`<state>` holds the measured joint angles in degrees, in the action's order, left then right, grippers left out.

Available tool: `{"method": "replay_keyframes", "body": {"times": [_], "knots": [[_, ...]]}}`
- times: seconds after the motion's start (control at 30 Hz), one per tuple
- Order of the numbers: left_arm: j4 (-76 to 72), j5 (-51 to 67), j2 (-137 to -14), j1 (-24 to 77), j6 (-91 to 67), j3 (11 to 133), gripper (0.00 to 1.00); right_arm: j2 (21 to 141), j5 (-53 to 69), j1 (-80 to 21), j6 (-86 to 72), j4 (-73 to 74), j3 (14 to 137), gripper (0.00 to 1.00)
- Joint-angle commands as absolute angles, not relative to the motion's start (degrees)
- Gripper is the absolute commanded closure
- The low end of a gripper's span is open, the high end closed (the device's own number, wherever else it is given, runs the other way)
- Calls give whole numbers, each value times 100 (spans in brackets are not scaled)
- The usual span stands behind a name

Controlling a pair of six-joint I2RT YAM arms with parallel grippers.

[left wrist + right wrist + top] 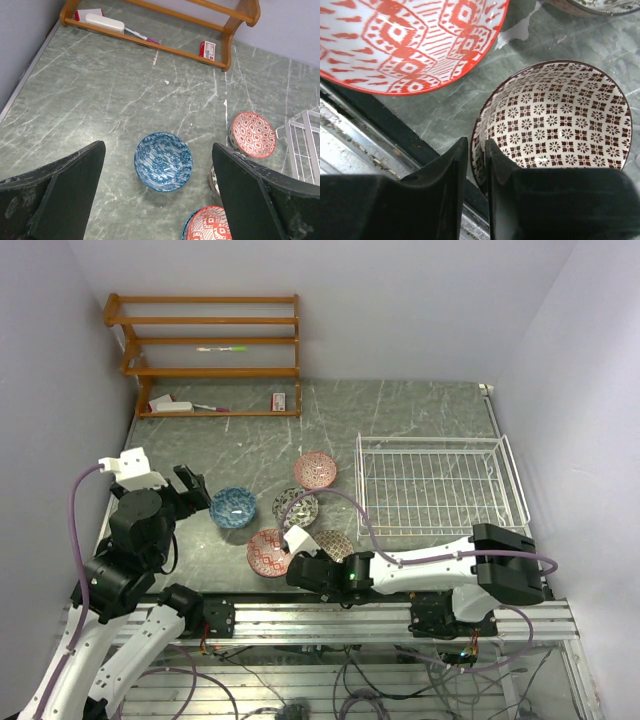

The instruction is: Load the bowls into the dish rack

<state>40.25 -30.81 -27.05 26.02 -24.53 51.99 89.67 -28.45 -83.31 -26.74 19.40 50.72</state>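
Several bowls sit on the grey table left of the white wire dish rack (440, 485): blue (232, 507), black-and-white (296, 507), pink (315, 470), red (268, 552) and beige-brown (335, 543). My left gripper (159, 146) hangs open to the left of the blue bowl (163, 161), high up and clear of it. My right gripper (476, 142) is low at the table's near edge. Its jaws pinch the near rim of the beige-brown bowl (555, 115), one finger inside and one outside. The red bowl (405, 40) lies close beside it.
An orange wooden shelf (205, 355) with small items stands at the back left. The rack's corner (302, 145) shows at the right of the left wrist view, beside the pink bowl (253, 134). A metal rail (400, 615) runs along the near edge.
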Motion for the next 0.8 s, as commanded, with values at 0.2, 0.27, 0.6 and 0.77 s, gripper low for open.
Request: {"method": "replay_keyframes", "body": {"times": [0.2,0.27,0.6,0.77], "knots": [[3990,-3064,-2695,2549,-2491,5118,1,9024,-3163,-8320,-2857,2300,5445,100],[3967,-3059,-2683,2549,-2488,5145,1,8743,-3005,-8321,-2793,2280,5541,100],[3847,-2882,-2835,2549,-2450,5367,1,6759,-1260,-7976,-2317,1383,5651,100],[3755,-2797,-2859,2549,-2461,5375,1,5899,-215,-6629,-2317,898,5346,100]]}}
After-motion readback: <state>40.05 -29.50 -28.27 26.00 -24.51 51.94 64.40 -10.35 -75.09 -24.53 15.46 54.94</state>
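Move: The beige patterned bowl I go for stands right at my right hand: its near-left rim lies between my parted fingertips, its middle about 5 cm ahead, 3 cm to the right and 2 cm lower. The red bowl is about 12 cm left and 5 cm ahead; the black-patterned bowl some 16 cm ahead and 6 cm left. From my left hand the beige bowl lies roughly 27 cm right, 5 cm back and 26 cm below. With my right hand I settle barely 1 cm down and forward on the beige bowl's near-left rim and close the fingers, pinching the wall. Then I lift it off, slowly at first and then fast, to about 18 cm higher, tilting the wrist some 35 degrees so the fingers swing up towards the left and point less steeply down. ##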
